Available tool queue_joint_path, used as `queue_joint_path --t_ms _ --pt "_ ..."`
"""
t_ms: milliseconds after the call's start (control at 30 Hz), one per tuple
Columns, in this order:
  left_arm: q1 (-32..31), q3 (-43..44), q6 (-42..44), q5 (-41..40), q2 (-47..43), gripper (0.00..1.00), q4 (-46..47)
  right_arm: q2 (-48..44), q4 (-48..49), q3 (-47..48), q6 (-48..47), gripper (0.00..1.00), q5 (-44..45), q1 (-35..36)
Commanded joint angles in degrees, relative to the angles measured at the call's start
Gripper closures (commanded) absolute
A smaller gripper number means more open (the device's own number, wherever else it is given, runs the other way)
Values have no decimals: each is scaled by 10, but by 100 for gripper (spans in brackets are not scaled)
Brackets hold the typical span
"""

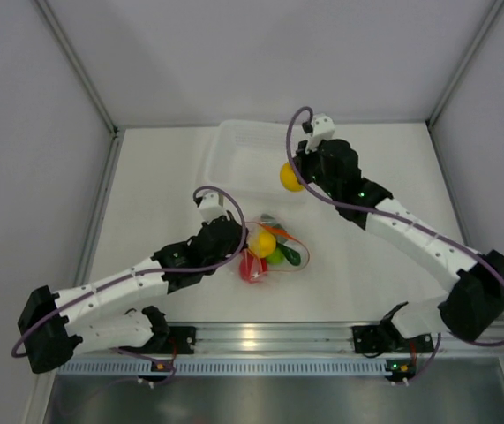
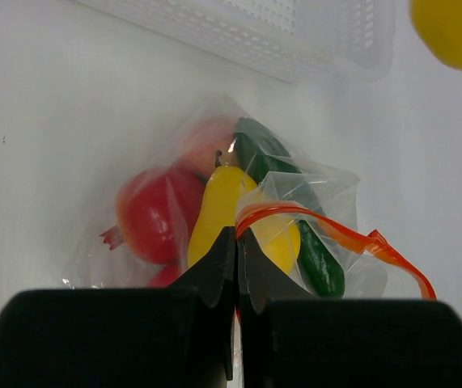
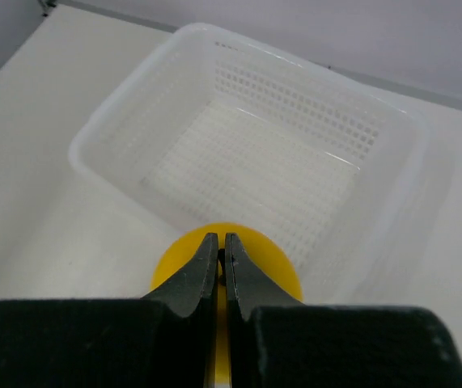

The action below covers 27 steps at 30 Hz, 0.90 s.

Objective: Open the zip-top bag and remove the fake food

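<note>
The zip-top bag (image 2: 299, 182) lies on the white table, clear and crinkly, its orange-red zip strip (image 2: 340, 233) curling out to the right. Inside it show fake food pieces: a red fruit (image 2: 154, 214), a yellow one (image 2: 214, 206), a pink one (image 2: 198, 141) and a dark green cucumber (image 2: 321, 260). My left gripper (image 2: 238, 234) is shut on the bag's zip edge (image 1: 274, 252). My right gripper (image 3: 221, 240) is shut on the dark stem of a round yellow fruit (image 3: 273, 260), held in the air over the near rim of the basket (image 3: 133, 121); from above this fruit (image 1: 290, 177) hangs under the right gripper (image 1: 297, 168).
The translucent white perforated basket (image 1: 238, 150) stands at the back centre of the table with nothing showing inside it. Grey walls close in the back and both sides. The arms' bases sit on the metal rail at the near edge.
</note>
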Motion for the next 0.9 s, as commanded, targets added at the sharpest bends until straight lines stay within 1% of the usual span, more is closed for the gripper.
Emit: queue_joint_path --t_ms 0,33,100,133,200,233,267,367,400,433,467,567,667,767,800,867 --pt "2 -6 -9 17 -19 100 4 88 36 62 -7 100 7 -39" --pt "2 -7 -9 20 -20 100 4 130 40 81 -8 100 15 -46" --pt "3 -10 -10 28 -28 100 4 171 73 96 0 100 22 -62" --pt "3 -10 -10 30 -32 100 4 211 93 112 0 100 22 -69" --pt "2 -11 -9 33 -40 100 4 254 112 140 12 100 14 -82" --pt "3 -11 -5 34 -41 100 4 297 114 151 18 100 8 -85" --pt "3 -9 -3 36 -42 100 4 319 116 163 32 100 4 -92" --pt "2 -3 4 41 -40 100 4 390 109 211 33 100 -11 -93" --pt "2 1 6 42 -39 100 4 411 106 228 34 98 -13 -94" --pt "2 2 10 43 -39 100 4 417 102 234 34 93 -13 -93" --pt "3 4 11 46 -38 100 4 423 100 237 33 80 -12 -92" --pt "2 7 20 51 -42 100 0 421 92 242 28 62 -13 -92" --pt "3 12 27 51 -45 100 -3 387 81 237 17 53 -25 -93" --pt "2 26 35 58 -45 100 -3 328 61 224 14 53 -22 -94" --pt "2 29 37 60 -44 100 -3 289 48 209 19 52 -16 -94" --pt "2 41 39 65 -41 100 -3 242 44 181 31 53 -19 -93"
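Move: The right hand already holds the round yellow fruit and is taking it to the white basket, whose middle lies about 20 cm ahead, 7 cm left and some 23 cm below. The zip-top bag lies roughly 10 cm back from this hand, 6 cm to its left and 25 cm below. From the left hand, which already grips the bag's mouth, the basket's middle is about 32 cm ahead, 5 cm right and 12 cm below. The right fingers let go of the yellow fruit inside the basket's near right part, after carrying it about 16 cm forward and 18 cm down over the near rim while tipping some 15 degrees further down. They open to nearly half, then the empty hand rises about 5 cm. The left hand keeps its pinch on the bag's mouth, easing back and up only 1–2 cm. ##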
